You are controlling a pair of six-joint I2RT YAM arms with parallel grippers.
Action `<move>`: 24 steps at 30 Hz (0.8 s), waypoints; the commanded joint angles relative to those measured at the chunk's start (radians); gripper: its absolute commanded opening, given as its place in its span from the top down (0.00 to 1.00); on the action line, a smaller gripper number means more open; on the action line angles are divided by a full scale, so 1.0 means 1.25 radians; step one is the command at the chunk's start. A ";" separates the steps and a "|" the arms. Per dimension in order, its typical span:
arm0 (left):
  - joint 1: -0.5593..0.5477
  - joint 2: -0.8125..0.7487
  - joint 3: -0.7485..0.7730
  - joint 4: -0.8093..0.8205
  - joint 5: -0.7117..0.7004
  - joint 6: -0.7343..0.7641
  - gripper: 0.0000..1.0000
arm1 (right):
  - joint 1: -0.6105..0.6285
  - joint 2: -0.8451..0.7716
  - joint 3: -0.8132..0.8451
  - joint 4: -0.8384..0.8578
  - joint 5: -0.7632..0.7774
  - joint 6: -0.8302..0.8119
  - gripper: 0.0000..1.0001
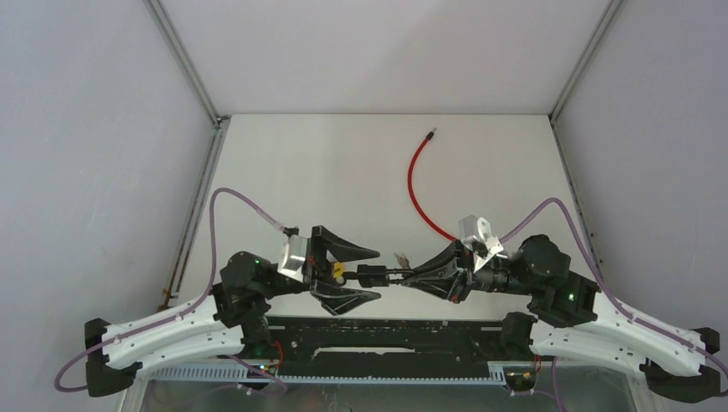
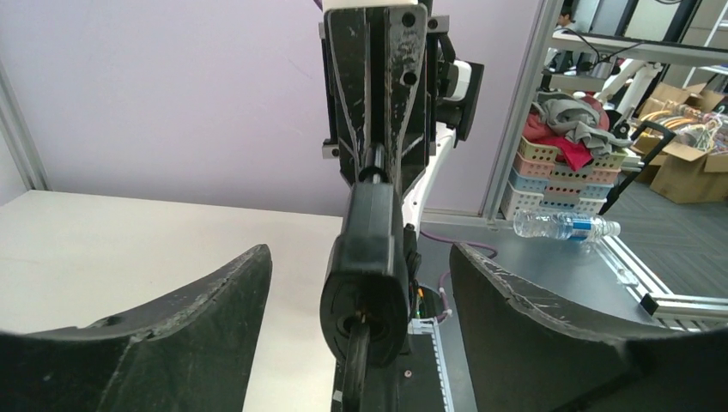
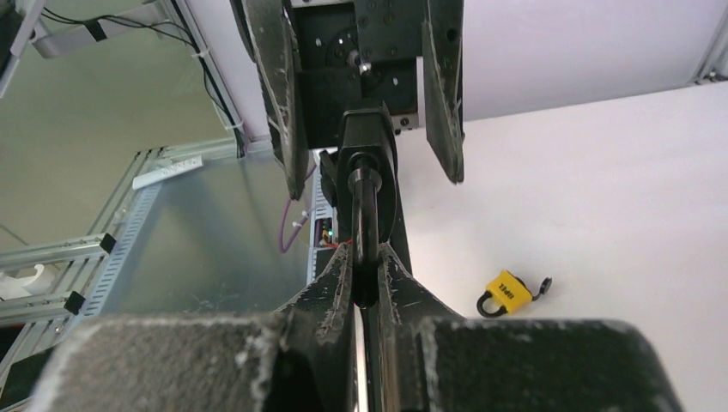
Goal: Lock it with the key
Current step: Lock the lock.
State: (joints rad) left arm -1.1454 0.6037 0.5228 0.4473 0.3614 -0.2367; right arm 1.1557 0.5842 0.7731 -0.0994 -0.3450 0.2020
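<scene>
A black lock (image 1: 370, 275) hangs in the air between my two grippers. My right gripper (image 1: 405, 276) is shut on its thin black shackle bar (image 3: 364, 215), which runs up to the lock body (image 3: 367, 159). In the left wrist view the lock's end face (image 2: 365, 296) points at the camera. A black key (image 2: 359, 365) sticks in its keyhole and points sideways toward my left gripper's palm. My left gripper (image 2: 359, 257) is open, with one finger on each side of the lock and neither touching it or the key. Its fingertips (image 1: 371, 252) reach about level with the lock body.
A small yellow padlock (image 3: 506, 292) lies on the white table under the left gripper, seen also as a yellow spot (image 1: 337, 270). A red cable (image 1: 415, 184) curves across the far half of the table. A small metal item (image 1: 399, 256) lies beside the right gripper's tip.
</scene>
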 commanded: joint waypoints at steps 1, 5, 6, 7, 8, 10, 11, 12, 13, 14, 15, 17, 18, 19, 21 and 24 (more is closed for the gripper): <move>0.000 0.011 -0.001 0.028 0.020 -0.009 0.24 | -0.004 -0.013 0.045 0.164 -0.017 0.017 1.00; 0.000 0.022 0.006 0.034 0.032 -0.011 0.36 | -0.007 0.003 0.045 0.167 -0.035 0.026 1.00; 0.000 0.024 0.008 0.038 0.035 -0.011 0.38 | -0.007 0.007 0.045 0.166 -0.039 0.030 1.00; 0.000 0.027 0.009 0.042 0.036 -0.012 0.41 | -0.007 0.012 0.045 0.166 -0.041 0.032 1.00; 0.000 0.029 0.009 0.046 0.037 -0.013 0.42 | -0.007 0.017 0.045 0.164 -0.043 0.032 1.00; 0.000 0.034 0.009 0.051 0.038 -0.014 0.49 | -0.007 0.025 0.045 0.164 -0.045 0.035 1.00; 0.000 0.036 0.009 0.054 0.040 -0.015 0.54 | -0.007 0.028 0.045 0.163 -0.045 0.038 1.00; 0.000 0.038 0.008 0.058 0.042 -0.018 0.58 | -0.006 0.031 0.045 0.164 -0.046 0.040 1.00; 0.000 0.040 0.008 0.062 0.042 -0.020 0.63 | -0.007 0.032 0.045 0.164 -0.048 0.042 1.00; 0.000 0.042 0.008 0.068 0.042 -0.022 0.69 | -0.007 0.034 0.045 0.164 -0.048 0.043 1.00; 0.000 0.043 0.008 0.071 0.042 -0.024 0.75 | -0.007 0.036 0.045 0.164 -0.048 0.043 1.00; 0.000 0.045 0.010 0.070 0.042 -0.026 0.93 | -0.006 0.037 0.044 0.168 -0.048 0.044 1.00; 0.000 0.045 0.011 0.069 0.042 -0.027 0.99 | -0.007 0.037 0.040 0.169 -0.048 0.045 1.00; 0.000 0.045 0.012 0.068 0.040 -0.029 1.00 | -0.007 0.037 0.036 0.174 -0.048 0.047 1.00; 0.000 0.048 0.015 0.069 0.044 -0.031 1.00 | -0.007 0.038 0.030 0.175 -0.049 0.048 1.00; 0.000 0.055 0.043 0.005 0.013 -0.025 1.00 | -0.005 0.055 0.028 0.154 -0.042 0.036 1.00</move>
State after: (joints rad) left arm -1.1454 0.6582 0.5236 0.4831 0.4042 -0.2630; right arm 1.1442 0.6365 0.7731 -0.0212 -0.3889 0.2413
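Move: The black lock's body lies between the left hand's open fingers, about 1 cm right of its hand point, 1 cm lower and level fore-and-aft. It is some 7 cm to the left of the right hand, which already grips the shackle. On the table, some 33 cm below the left hand, the yellow lock lies about 10 cm ahead and 9 cm left, the keys 14 cm ahead and 8 cm right. Left fingers pinch the black lock's body, creeping right about 1 cm; right hand eases 1 cm left, keeping the shackle. ##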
